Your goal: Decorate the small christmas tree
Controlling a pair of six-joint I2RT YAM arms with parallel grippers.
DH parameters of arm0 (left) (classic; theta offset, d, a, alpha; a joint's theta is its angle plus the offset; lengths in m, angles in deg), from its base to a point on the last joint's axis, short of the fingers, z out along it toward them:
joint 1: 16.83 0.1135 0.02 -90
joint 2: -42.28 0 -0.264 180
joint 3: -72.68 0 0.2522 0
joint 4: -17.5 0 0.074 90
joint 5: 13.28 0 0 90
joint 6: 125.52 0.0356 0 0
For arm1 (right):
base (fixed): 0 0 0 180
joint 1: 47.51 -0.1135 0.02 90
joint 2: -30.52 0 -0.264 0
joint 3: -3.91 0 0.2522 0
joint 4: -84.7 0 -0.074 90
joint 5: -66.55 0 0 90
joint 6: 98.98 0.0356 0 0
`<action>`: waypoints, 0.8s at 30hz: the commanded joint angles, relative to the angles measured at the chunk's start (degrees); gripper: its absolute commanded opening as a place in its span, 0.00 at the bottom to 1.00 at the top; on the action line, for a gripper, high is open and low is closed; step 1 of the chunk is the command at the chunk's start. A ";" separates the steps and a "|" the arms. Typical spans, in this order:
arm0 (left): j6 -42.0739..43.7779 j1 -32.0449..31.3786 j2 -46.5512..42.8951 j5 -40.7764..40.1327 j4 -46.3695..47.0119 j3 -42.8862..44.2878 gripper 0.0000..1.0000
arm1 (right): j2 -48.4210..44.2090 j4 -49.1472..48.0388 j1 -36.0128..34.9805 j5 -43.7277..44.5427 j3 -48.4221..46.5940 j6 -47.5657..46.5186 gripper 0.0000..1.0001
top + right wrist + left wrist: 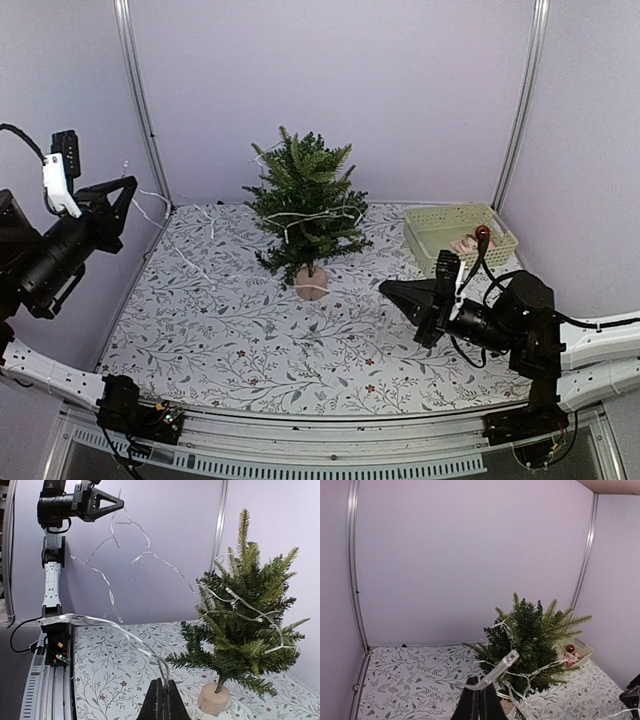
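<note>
The small christmas tree [305, 205] stands mid-table on a tan base [311, 283], with a clear light string [322, 214] wound over its branches. My left gripper [128, 186] is raised at the far left, well off the tree, and is shut on one end of the string. In the left wrist view, that gripper [482, 681] pinches a clear bulb of the light string [501, 666] in front of the tree [532, 635]. My right gripper [386, 288] is held well above the table, right of the base. It [163, 681] is shut on the wire of the light string [107, 625] beside the tree [245, 625].
A pale yellow basket [432, 228] at the back right holds a red ornament [483, 232] and pink items. Loose string hangs in the air above the floral table cover [250, 340] at the left. Purple walls with metal frame posts [142, 100] close in the back and sides.
</note>
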 commanded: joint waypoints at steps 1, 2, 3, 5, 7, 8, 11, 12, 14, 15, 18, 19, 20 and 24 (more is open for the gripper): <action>1.18 1.21 -1.53 -5.20 7.36 -3.90 0.00 | -4.68 3.00 -0.24 8.04 -2.92 -3.11 0.00; 0.87 2.02 -1.16 -5.01 7.34 -4.17 0.00 | -5.39 3.27 -0.23 8.87 -3.59 -3.76 0.00; -0.41 3.00 -0.59 -4.66 6.25 -4.06 0.00 | -5.71 3.53 -0.23 9.80 -4.38 -4.76 0.00; -5.11 6.55 0.78 -1.52 3.06 -3.55 0.00 | -6.02 4.42 -0.26 11.28 -6.18 -6.33 0.00; -8.19 11.46 2.41 7.11 1.17 -3.58 0.00 | -5.91 4.54 -0.23 11.86 -7.31 -8.04 0.00; -8.70 13.56 3.37 10.82 0.60 -3.60 0.00 | -5.90 4.58 -0.16 12.02 -7.63 -8.50 0.00; -6.21 15.83 5.05 19.92 2.75 -4.27 0.00 | -5.95 4.57 -0.16 12.89 -7.92 -9.60 0.00; -4.94 15.85 5.01 22.82 4.32 -4.47 0.00 | -6.07 4.62 -0.15 13.20 -7.71 -9.78 0.00; -3.16 15.85 5.18 30.20 5.02 -3.24 0.00 | -6.54 4.65 -0.06 13.88 -7.28 -9.73 0.00; -2.31 15.85 5.48 34.43 5.10 -2.38 0.00 | -7.08 4.83 -0.06 14.19 -7.08 -9.73 0.00; -1.07 15.76 7.08 45.27 3.14 0.80 0.00 | -8.76 5.19 0.14 15.31 -6.93 -9.78 0.00; -0.73 15.76 7.94 48.54 2.13 1.75 0.00 | -9.21 5.28 0.39 15.58 -6.86 -9.88 0.00; -0.37 15.76 8.84 51.10 0.91 2.62 0.00 | -9.86 5.41 0.59 15.85 -6.85 -10.03 0.00; 1.31 15.47 10.38 58.85 -0.36 5.14 0.00 | -11.96 6.29 1.30 16.58 -6.78 -10.73 0.00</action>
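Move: The tree stands about 20 cm ahead of the left hand and 18 cm to its right, with its middle some 24 cm lower; the basket is about 31 cm ahead, 57 cm to the right and 41 cm below. From the right hand, the tree's middle lies some 22 cm ahead, 12 cm left and 9 cm down, while the basket is roughly 34 cm ahead, 27 cm right and 25 cm down. Forward and slightly down by about 4 cm at first, then sweeping right some 13 cm and easing back, the left hand carries its pinched light string towards the tree's near side, turning about 30 degrees clockwise. The right hand, still pinching its part of the string, rises about 9 cm and shifts 5 cm right, turning clockwise. Both grippers stay shut. ##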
